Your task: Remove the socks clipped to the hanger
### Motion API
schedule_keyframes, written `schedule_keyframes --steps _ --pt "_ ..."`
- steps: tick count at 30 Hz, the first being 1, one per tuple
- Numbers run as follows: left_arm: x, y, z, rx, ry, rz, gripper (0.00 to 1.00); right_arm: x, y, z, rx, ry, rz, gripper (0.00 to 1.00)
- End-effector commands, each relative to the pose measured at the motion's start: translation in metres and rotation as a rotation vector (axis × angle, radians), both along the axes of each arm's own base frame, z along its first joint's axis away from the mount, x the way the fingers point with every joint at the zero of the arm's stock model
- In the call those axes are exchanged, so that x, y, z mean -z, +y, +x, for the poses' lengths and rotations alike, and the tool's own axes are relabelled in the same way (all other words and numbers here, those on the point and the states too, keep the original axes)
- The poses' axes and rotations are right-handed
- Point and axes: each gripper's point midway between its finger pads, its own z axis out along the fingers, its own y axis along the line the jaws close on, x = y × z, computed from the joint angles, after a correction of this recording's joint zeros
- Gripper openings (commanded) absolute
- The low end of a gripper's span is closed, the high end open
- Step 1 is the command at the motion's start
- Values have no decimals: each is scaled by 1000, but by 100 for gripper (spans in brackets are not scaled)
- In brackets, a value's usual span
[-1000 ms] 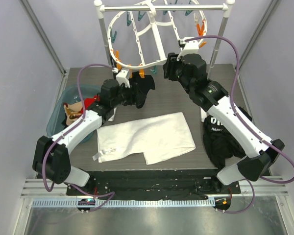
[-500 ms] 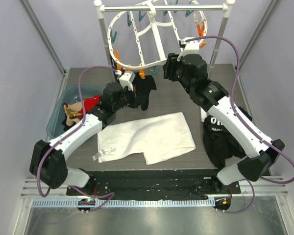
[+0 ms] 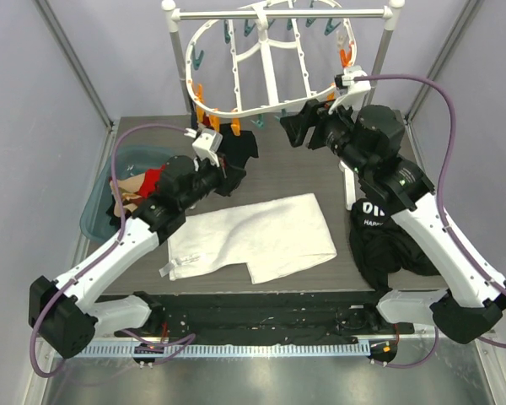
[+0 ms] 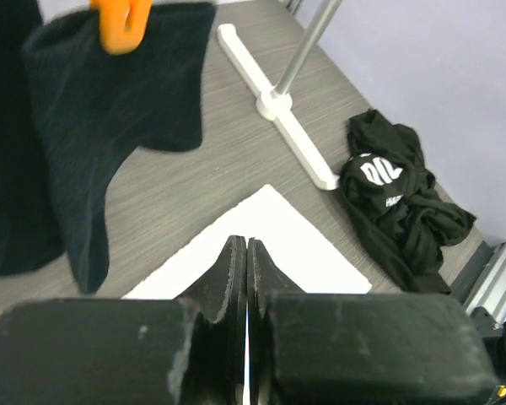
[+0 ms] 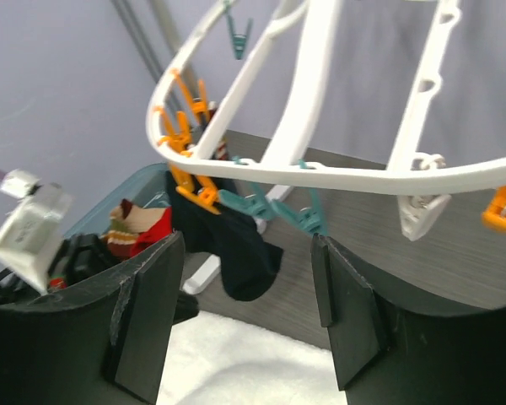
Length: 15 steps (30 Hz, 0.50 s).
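Note:
The white hanger [image 3: 270,76] hangs from the rail, with orange, teal and white clips round its rim [image 5: 320,175]. Black socks [image 3: 239,152] hang from orange clips at its near-left edge. In the left wrist view one black sock [image 4: 110,101] hangs under an orange clip [image 4: 122,21], and another [image 4: 8,169] is at the left. My left gripper [image 4: 246,246] is shut with nothing in it, just below and in front of them. My right gripper [image 5: 244,316] stands open below the rim, its fingers [image 5: 143,312] holding nothing. Red and tan socks [image 5: 139,228] lie in the bin.
A teal bin [image 3: 99,207] stands at the table's left. A large white cloth [image 3: 253,236] lies in the middle, under my left gripper. A black garment with white lettering [image 4: 401,202] lies at the right. The grey rail [image 3: 278,14] has white feet [image 4: 278,110] on the table.
My left gripper has shut and drawn back from the black socks. The right gripper has opened wider and risen, still below the hanger's rim. The hanger has swung back.

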Motion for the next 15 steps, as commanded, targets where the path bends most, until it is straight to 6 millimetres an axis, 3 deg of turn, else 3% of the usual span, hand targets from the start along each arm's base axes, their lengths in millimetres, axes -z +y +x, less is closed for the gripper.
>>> schedule_keyframes --steps 1,3,4,7,15 --pt "2 18 1 -84 -18 31 1 -27 27 -24 -215 -129 46 69" --pt "0 32 11 -175 -33 44 17 -29 32 -25 -239 -130 60 69" --pt "0 37 14 -209 -35 48 41 -28 36 -23 -248 -125 65 69" --pt "5 54 27 -312 -66 102 64 -29 37 -22 -248 -114 77 68" --pt "14 54 59 -306 -60 174 68 -22 34 -20 -224 -101 67 68"
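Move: The dark sock hangs about 9 cm ahead and 4 cm left of the left hand, about level with it. Its orange clip is right above it, roughly 10 cm higher than that hand; another orange clip sits 6 cm further left at that height. From the right hand the near orange clip lies about 15 cm left, 6 cm ahead and 6 cm lower; the nearest teal clip is 3 cm left, 5 cm ahead, about level. Left hand opens, swinging about 5 cm left and 4 cm forward, sinking, towards sock; open right shifts 4 cm left. ##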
